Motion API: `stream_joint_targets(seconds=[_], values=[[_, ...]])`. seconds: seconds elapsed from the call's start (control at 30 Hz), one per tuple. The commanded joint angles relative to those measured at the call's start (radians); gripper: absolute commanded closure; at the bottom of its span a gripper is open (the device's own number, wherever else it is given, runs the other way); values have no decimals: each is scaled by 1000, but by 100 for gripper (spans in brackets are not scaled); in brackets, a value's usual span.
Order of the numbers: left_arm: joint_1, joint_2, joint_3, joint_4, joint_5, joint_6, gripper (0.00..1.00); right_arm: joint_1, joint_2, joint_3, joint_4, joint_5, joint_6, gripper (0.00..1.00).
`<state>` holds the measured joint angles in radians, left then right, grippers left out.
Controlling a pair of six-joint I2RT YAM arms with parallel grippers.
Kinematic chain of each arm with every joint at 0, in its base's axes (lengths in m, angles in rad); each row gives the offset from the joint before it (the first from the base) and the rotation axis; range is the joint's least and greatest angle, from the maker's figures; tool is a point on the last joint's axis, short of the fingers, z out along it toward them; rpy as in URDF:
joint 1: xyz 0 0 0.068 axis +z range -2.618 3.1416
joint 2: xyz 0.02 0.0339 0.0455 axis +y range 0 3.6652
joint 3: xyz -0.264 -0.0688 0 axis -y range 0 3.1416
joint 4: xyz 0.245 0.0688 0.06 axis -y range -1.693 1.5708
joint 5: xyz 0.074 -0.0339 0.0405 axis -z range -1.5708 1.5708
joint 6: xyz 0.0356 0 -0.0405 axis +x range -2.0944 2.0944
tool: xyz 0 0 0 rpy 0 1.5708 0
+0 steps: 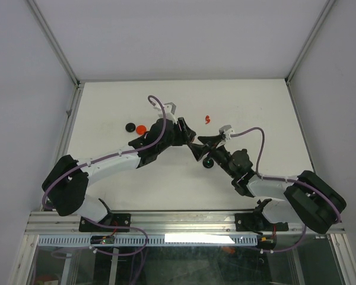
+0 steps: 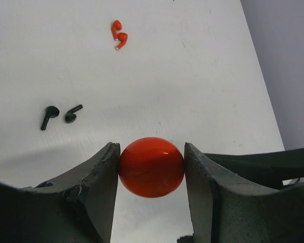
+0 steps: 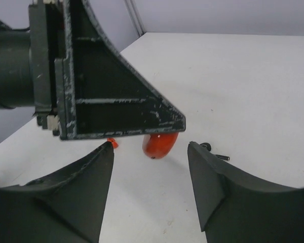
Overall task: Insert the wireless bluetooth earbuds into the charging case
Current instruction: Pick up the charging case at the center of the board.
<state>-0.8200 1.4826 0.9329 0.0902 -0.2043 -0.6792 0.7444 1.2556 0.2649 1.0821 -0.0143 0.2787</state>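
Observation:
My left gripper (image 2: 152, 152) is shut on a red, rounded charging case (image 2: 152, 169), held well above the table. Beyond it lie two red earbuds (image 2: 119, 34) side by side and two black earbuds (image 2: 58, 115) further left. From above, the red earbuds (image 1: 208, 119) sit behind both grippers, and the black ones are hidden. My right gripper (image 3: 151, 145) is open with nothing between its fingers. It faces the left gripper (image 1: 190, 135) from close by, with the case (image 3: 159, 144) showing under the left finger. The right gripper (image 1: 197, 147) almost meets the left at mid-table.
A black disc (image 1: 130, 126) and a red disc (image 1: 141, 129) lie on the white table behind my left arm. White walls enclose the table at the back and sides. The black earbuds (image 3: 213, 151) lie just past my right finger.

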Motion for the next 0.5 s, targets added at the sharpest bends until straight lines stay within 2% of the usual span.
stream_joint_targets(seconds=[0.0,0.2,0.47], values=[[-38,-79,-17,114,-32,-31,58,6,31,8,188,94,-10,39],[-67,-83,-25,148,-63,-33,58,6,85,26,229,87,0,51],[-93,-85,-36,164,-92,-19,58,6,117,-6,357,97,24,58]])
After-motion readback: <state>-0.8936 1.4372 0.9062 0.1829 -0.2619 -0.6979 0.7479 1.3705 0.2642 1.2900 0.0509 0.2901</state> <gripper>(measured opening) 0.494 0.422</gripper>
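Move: The red charging case is still pinched in my left fingertips; my open right fingers, where I'm taking it, lie about 4 cm back, 2 cm right and 2 cm above it. From my right hand the red case is thus some 4 cm ahead, 2 cm left and 2 cm lower, with the black case on the board level ahead, 7 cm right and 15 cm below. From my left hand, the black earbuds lie roughly 6 cm ahead, 2 cm left, 15 cm below. I bring the red charging case in between my right fingers: my left hand keeps its pinch and lifts about 3 cm while easing some 2 cm right and a little back. My right hand edges forward and slightly up to meet it, narrowing its fingers from about two-thirds open to under half, one on either side of the case; whether they touch yet can't be seen. ##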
